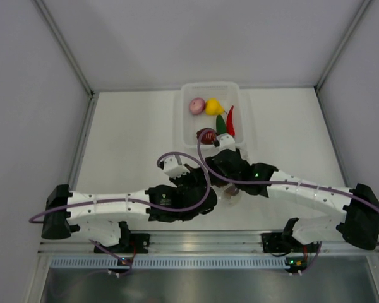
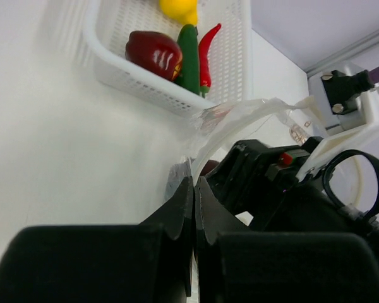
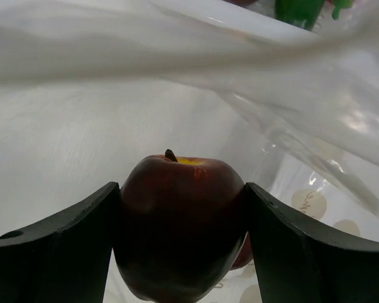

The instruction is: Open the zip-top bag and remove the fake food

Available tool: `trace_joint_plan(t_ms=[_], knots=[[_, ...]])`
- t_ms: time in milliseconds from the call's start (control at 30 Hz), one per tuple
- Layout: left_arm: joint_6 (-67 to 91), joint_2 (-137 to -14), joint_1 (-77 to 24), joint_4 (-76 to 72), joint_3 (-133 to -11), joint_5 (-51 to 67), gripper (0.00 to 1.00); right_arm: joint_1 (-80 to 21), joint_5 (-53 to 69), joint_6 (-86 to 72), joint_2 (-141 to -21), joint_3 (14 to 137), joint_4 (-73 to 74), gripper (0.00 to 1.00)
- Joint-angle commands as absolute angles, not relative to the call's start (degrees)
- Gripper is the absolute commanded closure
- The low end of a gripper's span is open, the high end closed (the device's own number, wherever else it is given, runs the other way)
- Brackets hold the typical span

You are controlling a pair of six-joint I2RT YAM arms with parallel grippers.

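The see-through zip-top bag [image 3: 303, 95] with white dots surrounds my right gripper [image 3: 182, 189], which is shut on a dark red apple [image 3: 180, 221] inside it. Both pads press the apple's sides. My left gripper [image 2: 194, 180] is shut on the bag's edge, and the bag [image 2: 240, 117] stretches up from its tips toward the right arm. In the top view the bag [image 1: 230, 194] shows only as a small patch between the two wrists. Other fake food lies in the white basket [image 1: 180, 120]: pinkish onion [image 1: 197, 105], yellow pear [image 1: 213, 106], red chili [image 1: 230, 120], green cucumber [image 1: 221, 124], a dark red piece [image 1: 206, 136].
The white mesh basket [image 2: 132, 79] stands just beyond the two grippers at the back of the white table. Grey walls close in the table on the left, right and far sides. Both arms meet near the table's middle, with purple cables looping over them.
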State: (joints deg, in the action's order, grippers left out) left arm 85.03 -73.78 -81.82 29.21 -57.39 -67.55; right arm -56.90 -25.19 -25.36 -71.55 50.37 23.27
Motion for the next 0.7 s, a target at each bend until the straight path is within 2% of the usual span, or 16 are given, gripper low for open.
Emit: trace_joint_plan(t_ms=[0, 233, 667], knots=[[76.6, -73.7, -82.0, 29.2, -61.6, -71.1, 1.00, -60.0, -26.4, -23.7, -71.4, 55.4, 24.1, 0.50], [74.4, -70.5, -81.9, 29.4, -60.0, -72.6, 1.00, -65.2, -26.8, -22.8, -70.1, 57.0, 22.8, 0.56], [73.6, -68.6, -81.9, 29.5, -57.1, -71.3, 1.00, -66.4, -29.7, -22.9, -58.5, 57.0, 22.9, 0.62]])
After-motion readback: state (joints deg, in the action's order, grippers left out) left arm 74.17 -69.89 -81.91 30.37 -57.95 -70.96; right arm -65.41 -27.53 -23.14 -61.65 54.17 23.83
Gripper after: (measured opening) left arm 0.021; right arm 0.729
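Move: My right hand already grips the dark red apple inside the bag; the bag's mouth, where it must come out, is roughly 8 cm higher and 3 cm to the left, about level ahead. The white tray's middle is some 36 cm ahead and 3 cm left, with the red fruit in its near corner some 28 cm ahead and 6 cm left. From my left hand, pinching the bag's rim, the mouth's middle is about 3 cm ahead and 5 cm right, the apple 4 cm ahead, 8 cm right and 9 cm lower. With my right fingers still shut on the apple, I draw it up about 8 cm towards the bag's mouth, easing back and left by some 3 cm each; the leftward shift comes first, the steepest lift last. My fingertips tip up and swing counter-clockwise roughly 10 degrees. My left hand keeps its pinch on the rim, lifting and shifting left a couple of centimetres with a slight roll. ##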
